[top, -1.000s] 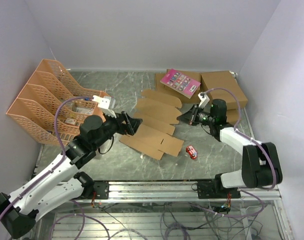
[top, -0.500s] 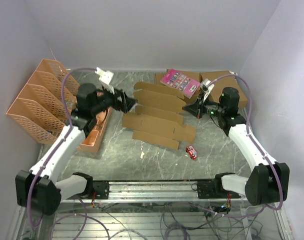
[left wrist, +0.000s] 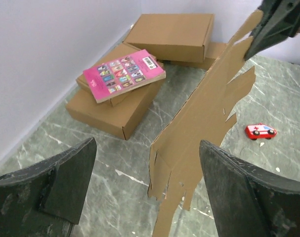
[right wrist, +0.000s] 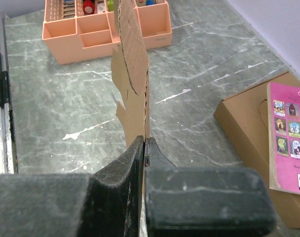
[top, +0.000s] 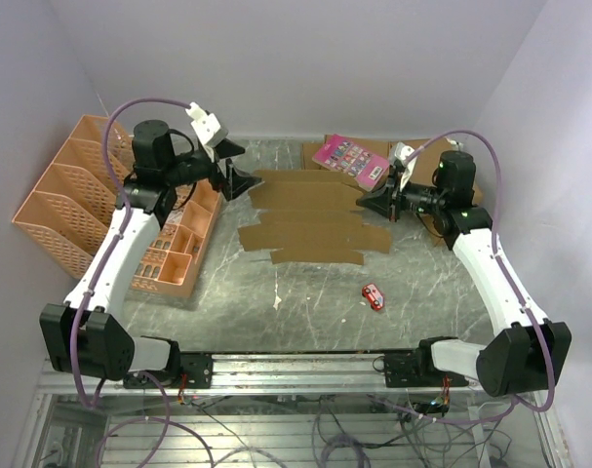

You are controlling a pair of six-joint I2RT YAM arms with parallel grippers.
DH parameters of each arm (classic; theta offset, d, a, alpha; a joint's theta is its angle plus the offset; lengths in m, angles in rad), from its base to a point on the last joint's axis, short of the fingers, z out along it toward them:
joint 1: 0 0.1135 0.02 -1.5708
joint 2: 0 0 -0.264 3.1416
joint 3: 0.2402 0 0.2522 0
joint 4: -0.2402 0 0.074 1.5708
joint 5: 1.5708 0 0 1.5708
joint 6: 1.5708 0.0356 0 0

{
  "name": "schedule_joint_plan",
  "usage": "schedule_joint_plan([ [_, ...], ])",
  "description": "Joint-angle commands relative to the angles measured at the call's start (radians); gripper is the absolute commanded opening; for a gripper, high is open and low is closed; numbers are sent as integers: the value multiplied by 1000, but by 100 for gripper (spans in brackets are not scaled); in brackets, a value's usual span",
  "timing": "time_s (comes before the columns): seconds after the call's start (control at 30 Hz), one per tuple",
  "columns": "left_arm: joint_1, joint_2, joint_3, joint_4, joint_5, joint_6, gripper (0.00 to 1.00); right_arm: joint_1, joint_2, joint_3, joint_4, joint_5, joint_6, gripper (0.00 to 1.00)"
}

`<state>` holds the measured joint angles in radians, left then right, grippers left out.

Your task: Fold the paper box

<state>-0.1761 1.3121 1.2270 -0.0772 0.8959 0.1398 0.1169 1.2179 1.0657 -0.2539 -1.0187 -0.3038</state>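
Observation:
The paper box (top: pixel 310 219) is a flat brown die-cut sheet with many flaps, spread out over the middle of the table. My right gripper (top: pixel 372 203) is shut on its right edge; the right wrist view shows the sheet (right wrist: pixel 132 64) edge-on, pinched between the pads (right wrist: pixel 146 148). My left gripper (top: pixel 235 168) stands open at the sheet's far left corner. In the left wrist view the sheet's near end (left wrist: pixel 204 128) lies between the wide-apart fingers (left wrist: pixel 147 177) and touches neither. The right gripper (left wrist: pixel 280 22) shows at the sheet's far end.
An orange file rack (top: pixel 66 200) and a pink organiser tray (top: pixel 174 249) stand at the left. Larger brown boxes (top: pixel 427 161) sit at the back right, one under a pink booklet (top: pixel 351 161). A small red toy car (top: pixel 373 295) lies near the front right.
Both arms have risen and swung toward the back. The right gripper has carried the sheet with it and turned it square to the table. The left gripper stayed open.

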Motion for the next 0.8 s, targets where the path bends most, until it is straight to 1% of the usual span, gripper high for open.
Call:
schedule_joint_plan([
  [0.0, -23, 35, 109, -43, 142, 134, 93, -4, 22, 52, -60, -46, -52, 0],
  [0.07, -59, 70, 172, -143, 137, 190, 91, -1, 27, 61, -74, -45, -63, 0],
  [0.13, -118, 107, 242, -276, 82, 305, 89, 3, 33, 73, -90, -46, -74, 0],
  [0.2, -177, 145, 302, -388, 0, 376, 88, 6, 38, 83, -100, -45, -81, 0],
  [0.3, -220, 201, 375, -499, -62, 460, 82, 9, 42, 96, -117, -41, -91, 0],
  [0.4, -239, 230, 415, -535, -104, 490, 80, 10, 40, 98, -127, -40, -99, 0],
  [0.5, -260, 250, 440, -536, -114, 506, 79, 12, 42, 99, -130, -41, -101, 0],
  [0.57, -272, 273, 472, -554, -115, 517, 77, 13, 44, 102, -131, -41, -102, 0],
  [0.63, -283, 305, 515, -597, -112, 534, 69, 14, 46, 104, -133, -41, -101, 0],
  [0.77, -298, 350, 567, -659, -120, 563, 46, 17, 46, 110, -145, -41, -112, 0],
])
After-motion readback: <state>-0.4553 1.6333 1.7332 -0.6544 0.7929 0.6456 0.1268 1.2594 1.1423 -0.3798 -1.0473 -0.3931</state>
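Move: The left hand, empty and wide open, goes for the upper edge of the paper box's raised cardboard, about 10 cm to its right, level with it ahead and some 3 cm lower. The pink book lies about 24 cm right, 17 cm farther out and 25 cm below this hand; the organizer's middle is roughly 30 cm left, 3 cm ahead and 27 cm down. From the right hand, that spot on the edge is some 15 cm left, 3 cm ahead and 3 cm higher. With the right fingers still pinching the cardboard's other end and holding it nearly still, the left hand reaches about 9 cm rightward along the upper edge, first rising 2 to 3 cm, then dipping some 4 cm so its fingers straddle the edge. It turns clockwise and tips its fingertips down, each about 20 degrees, and closes to roughly half open. ##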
